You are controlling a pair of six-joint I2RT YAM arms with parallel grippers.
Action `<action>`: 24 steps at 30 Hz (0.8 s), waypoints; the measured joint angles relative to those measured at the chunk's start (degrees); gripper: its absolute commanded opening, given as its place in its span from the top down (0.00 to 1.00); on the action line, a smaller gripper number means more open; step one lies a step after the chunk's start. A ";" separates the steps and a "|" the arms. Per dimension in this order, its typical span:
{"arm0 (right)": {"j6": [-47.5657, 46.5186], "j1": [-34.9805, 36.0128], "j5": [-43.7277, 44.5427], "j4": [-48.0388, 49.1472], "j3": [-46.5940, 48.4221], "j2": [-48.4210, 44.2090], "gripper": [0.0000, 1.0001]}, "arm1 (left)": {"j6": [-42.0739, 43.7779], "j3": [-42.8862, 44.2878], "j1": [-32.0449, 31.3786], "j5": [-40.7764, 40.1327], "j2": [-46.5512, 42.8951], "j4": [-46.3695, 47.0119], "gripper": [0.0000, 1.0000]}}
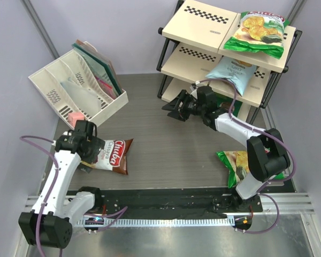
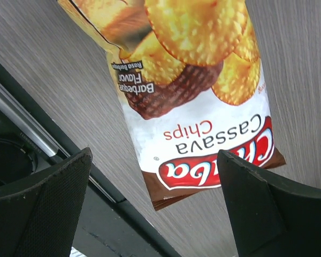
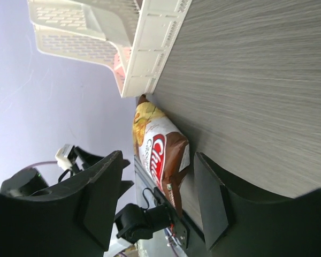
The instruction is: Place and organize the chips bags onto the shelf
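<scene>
The dark brown Chuba chips bag (image 1: pixel 115 155) (image 2: pixel 192 107) lies flat on the table at the left. My left gripper (image 1: pixel 92 154) (image 2: pixel 155 160) hovers over it, open wide, with the bag's logo end showing between the fingers and nothing gripped. On the shelf (image 1: pixel 200 24), a green bag (image 1: pixel 259 32) rests on the top board and a light blue bag (image 1: pixel 232 72) on the middle board. Another green bag (image 1: pixel 232 163) lies on the table by the right arm's base. My right gripper (image 1: pixel 174 107) (image 3: pixel 158 160) is open and empty in front of the shelf's lower tiers, facing the distant brown bag (image 3: pixel 159 144).
A white slotted organizer (image 1: pixel 77 88) (image 3: pixel 144 48) holding folders stands at the back left, with a pink block (image 1: pixel 75 116) at its front. The black rail (image 2: pixel 53 155) runs along the table's near edge, close to the brown bag.
</scene>
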 measured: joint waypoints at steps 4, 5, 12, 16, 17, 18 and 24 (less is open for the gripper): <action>1.64 1.97 -0.83 2.14 -0.15 0.02 0.40 | 0.22 0.00 2.36 -0.13 1.27 0.02 0.02; 1.99 2.45 -1.16 2.49 -0.15 0.11 0.40 | 0.24 0.00 2.93 -0.13 1.44 0.00 0.02; 4.42 5.55 -4.63 5.03 -0.07 2.97 0.42 | 1.11 -0.59 9.62 -0.20 1.49 -0.39 0.02; 5.38 7.08 -6.82 5.46 1.44 6.47 0.42 | 2.10 -1.95 13.11 -0.20 0.48 -0.61 0.03; 5.51 7.43 -7.19 5.49 1.92 7.19 0.42 | 2.34 -2.38 13.44 -0.20 0.46 -0.59 0.03; 5.64 7.69 -7.52 5.49 2.43 7.76 0.42 | 2.58 -2.84 13.64 -0.17 0.46 -0.59 0.03; 6.88 8.55 -9.29 6.80 4.55 8.61 0.42 | 3.58 -5.88 13.73 0.00 0.48 1.16 0.05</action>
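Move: Beneath the left hand, roughly 10 cm down, lies the brown-and-white Chuba chips bag, its middle about 2 cm ahead and 1 cm to the right. The pink block stands some 14 cm ahead of that hand and 9 cm to its left; the white rack's middle is around 27 cm ahead and 8 cm left. From the right hand the Chuba bag lies about 30 cm left, 19 cm back and 17 cm below. Shifting left about 4 cm above the Chuba bag towards its left end, the left hand then sinks some 3 cm while easing back 2 cm, turning about 10 degrees counter-clockwise with its fingers still wide open. The empty right hand swings away from the shelf, about 8 cm left and 4 cm back towards the bag, also turning counter-clockwise, fingers still half open. ##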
